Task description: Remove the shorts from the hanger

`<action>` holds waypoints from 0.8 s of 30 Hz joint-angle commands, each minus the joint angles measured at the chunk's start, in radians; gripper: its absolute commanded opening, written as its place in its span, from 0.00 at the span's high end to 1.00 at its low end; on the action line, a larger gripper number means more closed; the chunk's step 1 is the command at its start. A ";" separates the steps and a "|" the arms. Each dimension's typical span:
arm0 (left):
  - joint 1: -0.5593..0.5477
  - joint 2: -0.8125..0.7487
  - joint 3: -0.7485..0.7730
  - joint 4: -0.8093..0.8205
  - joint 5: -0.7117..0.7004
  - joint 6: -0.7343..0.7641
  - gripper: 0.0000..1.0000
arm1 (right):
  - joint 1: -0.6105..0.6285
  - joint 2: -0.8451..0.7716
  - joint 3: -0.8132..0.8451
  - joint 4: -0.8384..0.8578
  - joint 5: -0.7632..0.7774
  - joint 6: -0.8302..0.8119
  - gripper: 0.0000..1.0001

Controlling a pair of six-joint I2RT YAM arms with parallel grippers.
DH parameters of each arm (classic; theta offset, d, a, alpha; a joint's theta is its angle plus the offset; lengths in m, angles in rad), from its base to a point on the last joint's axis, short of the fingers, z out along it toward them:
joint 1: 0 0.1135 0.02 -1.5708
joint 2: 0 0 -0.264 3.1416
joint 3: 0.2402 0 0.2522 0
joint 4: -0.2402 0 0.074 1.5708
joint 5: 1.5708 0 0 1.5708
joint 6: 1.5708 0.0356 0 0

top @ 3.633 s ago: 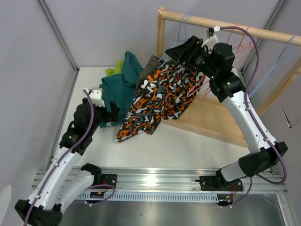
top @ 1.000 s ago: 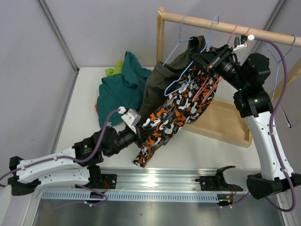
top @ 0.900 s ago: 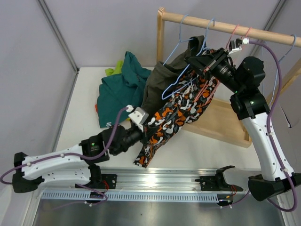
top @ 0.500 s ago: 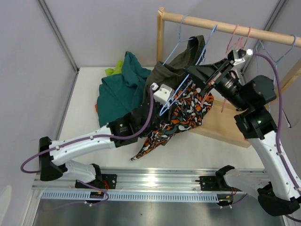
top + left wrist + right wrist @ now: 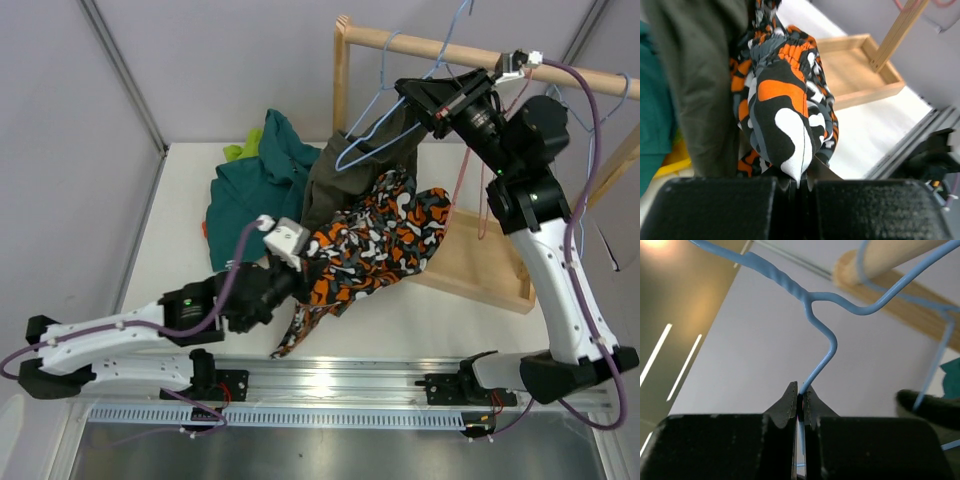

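Observation:
The camouflage shorts (image 5: 385,232) droop in a bunch over the table in front of the rack. My left gripper (image 5: 296,268) is shut on their lower edge, and the left wrist view shows the shorts' (image 5: 785,100) fabric pinched between the jaws of that gripper (image 5: 801,180). My right gripper (image 5: 420,98) is high by the rod, shut on the wire of a blue hanger (image 5: 362,152), whose thin wire (image 5: 819,365) runs up from that gripper (image 5: 800,394). The wire's loop hangs above the camouflage shorts. Olive-grey shorts (image 5: 335,172) hang behind them. Teal shorts (image 5: 250,190) and lime green shorts (image 5: 238,151) lie piled at the back left.
The wooden rod (image 5: 560,72) of the rack carries more blue and pink hangers (image 5: 478,190). The rack's wooden base (image 5: 480,262) lies at the right. A grey wall stands behind and to the left.
My left gripper has moved up and to the right and now holds the camouflage shorts. My right gripper has lifted the blue hanger higher, and the shorts now sag below its wire.

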 commanded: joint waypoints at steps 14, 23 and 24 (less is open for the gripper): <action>-0.027 -0.201 -0.040 -0.173 -0.123 -0.107 1.00 | -0.069 -0.039 -0.148 0.009 0.066 -0.021 1.00; -0.027 -0.226 0.037 -0.228 -0.152 -0.086 1.00 | -0.079 -0.133 -0.288 -0.006 0.113 -0.053 1.00; -0.027 -0.229 0.038 -0.236 -0.156 -0.087 1.00 | -0.082 -0.139 -0.291 -0.008 0.113 -0.053 1.00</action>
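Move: The camouflage shorts, pinched at one end by the left hand, have their middle some 6 cm ahead and 9 right of it. The teal shorts piled on the yellow bin lie about 33 cm ahead, 17 left and 26 below the left hand. The right hand grips their blue hanger; the rail spot for its hook is roughly level, 8 cm ahead and 5 right. The olive shorts hang about 4 cm ahead, 9 left and 22 below the right hand. The camouflage shorts are drawn left, away from the blue hanger, by the left hand's kept pinch: about 7 cm, mostly in a quick first pull that bobs slightly up and down. Meanwhile the right hand, still gripping the hanger, brings it forward about 5 cm and down some 9 in all, towards the rail, easing a little back and right late on as the fingers tip down and turn clockwise about 10 degrees each. ##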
